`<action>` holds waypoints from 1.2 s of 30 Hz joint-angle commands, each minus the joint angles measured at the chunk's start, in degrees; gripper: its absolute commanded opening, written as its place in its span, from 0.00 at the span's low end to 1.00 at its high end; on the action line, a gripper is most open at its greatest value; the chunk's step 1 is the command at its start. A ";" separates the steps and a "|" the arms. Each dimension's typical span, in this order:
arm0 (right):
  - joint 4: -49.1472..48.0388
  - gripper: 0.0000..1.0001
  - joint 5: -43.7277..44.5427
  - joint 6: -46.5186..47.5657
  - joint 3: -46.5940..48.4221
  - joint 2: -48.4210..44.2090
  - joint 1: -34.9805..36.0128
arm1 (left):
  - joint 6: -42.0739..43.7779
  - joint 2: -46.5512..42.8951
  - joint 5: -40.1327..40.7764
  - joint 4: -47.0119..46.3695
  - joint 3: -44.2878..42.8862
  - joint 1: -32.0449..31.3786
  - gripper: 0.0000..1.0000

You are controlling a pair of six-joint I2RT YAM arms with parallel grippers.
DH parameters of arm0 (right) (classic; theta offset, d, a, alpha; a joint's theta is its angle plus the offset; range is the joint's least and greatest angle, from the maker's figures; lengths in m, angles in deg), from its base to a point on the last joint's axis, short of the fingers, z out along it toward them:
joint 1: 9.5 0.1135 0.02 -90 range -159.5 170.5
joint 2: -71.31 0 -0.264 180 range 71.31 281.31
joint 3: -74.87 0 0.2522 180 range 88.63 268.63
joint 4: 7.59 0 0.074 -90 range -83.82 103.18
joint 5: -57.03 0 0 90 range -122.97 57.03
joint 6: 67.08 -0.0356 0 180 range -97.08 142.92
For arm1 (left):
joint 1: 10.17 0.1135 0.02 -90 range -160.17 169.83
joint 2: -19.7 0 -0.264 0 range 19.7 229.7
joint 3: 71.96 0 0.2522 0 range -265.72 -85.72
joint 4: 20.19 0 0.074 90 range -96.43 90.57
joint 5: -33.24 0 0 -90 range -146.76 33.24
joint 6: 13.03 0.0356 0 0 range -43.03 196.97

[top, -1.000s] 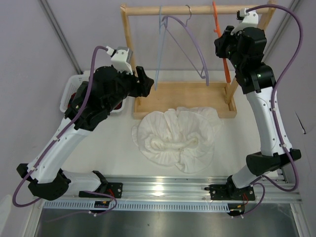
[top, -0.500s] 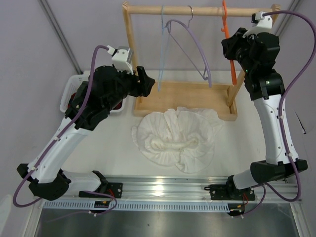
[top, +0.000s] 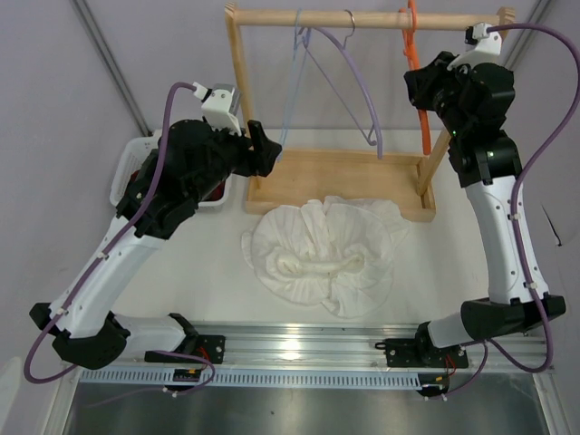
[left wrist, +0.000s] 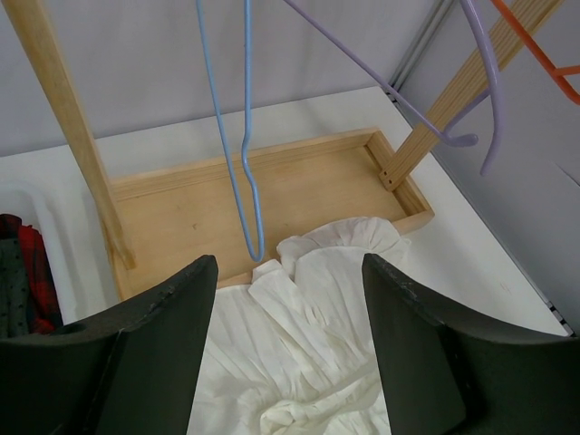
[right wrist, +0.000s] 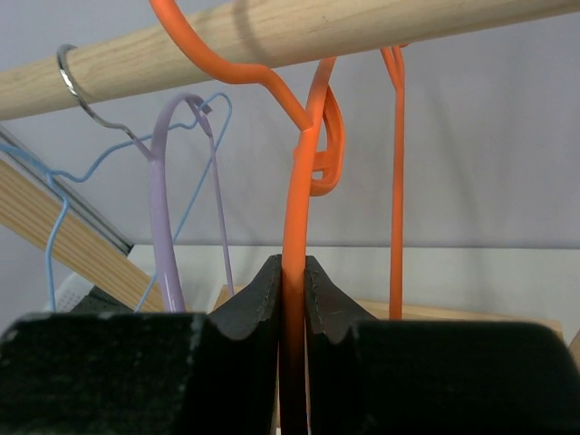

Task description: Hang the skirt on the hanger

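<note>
The white crinkly skirt (top: 324,256) lies bunched on the table in front of the wooden rack; it also shows in the left wrist view (left wrist: 299,362). The orange hanger (top: 419,72) hangs by its hook on the rack's rail at the right end. My right gripper (top: 424,83) is shut on the orange hanger (right wrist: 297,208) partway down one shoulder arm, the jaws pressed on that arm. My left gripper (left wrist: 288,344) is open and empty, held high above the skirt's left part, near the rack's left post.
The wooden rack (top: 362,18) also carries a lilac hanger (top: 358,86) and a thin pale blue wire hanger (top: 292,91). Its wooden base tray (top: 335,177) sits behind the skirt. A white basket (top: 131,168) with dark and red cloth stands at the left.
My right gripper stayed up at the rail with the orange hanger, swinging it from tilted to upright. The lilac hanger sways slightly. The left arm has hardly moved.
</note>
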 commanded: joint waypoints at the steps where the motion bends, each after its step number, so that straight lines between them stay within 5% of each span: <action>1: -5.58 0.00 0.31 -0.55 -0.59 -5.52 -0.54 | 1.60 -1.63 -1.54 -1.89 0.49 0.68 0.71; 9: 0.99 0.00 0.57 -2.13 -3.06 -9.82 -1.60 | 2.39 -1.81 -4.17 -3.12 1.28 0.68 0.71; 17: 24.80 0.00 4.17 -6.17 -3.58 -21.07 -1.69 | 6.34 -3.83 -13.30 -6.90 4.27 0.68 0.74; 28: 31.50 0.00 -7.49 -14.17 -35.73 -36.71 -1.69 | 4.06 -6.82 -22.19 -10.85 14.52 0.68 0.74; 36: 37.56 0.00 -14.19 -15.58 -40.68 -43.57 -0.63 | -5.60 -11.30 -15.17 -13.57 28.08 0.76 0.69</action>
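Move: The right hand grips the orange hanger, its hook still at the rod, which runs about 5 cm ahead and 9 cm above; the lavender hanger hangs some 11 cm to the left, 3 cm ahead and 3 cm lower. The skirt's middle lies roughly 20 cm back, 13 cm left and 48 cm down. From the empty left hand, the skirt is about 7 cm back, 11 cm right and 43 cm down. Keeping its pinch on the orange hanger, the right hand draws back from the rod with a slight initial rise, then swings down and back towards the skirt, some 23 cm each way, tipping the fingers about 40 degrees downward. The left hand, fingers still wide open and touching nothing, eases back and to its right while turning clockwise, then sinks about 10 cm towards the skirt. ##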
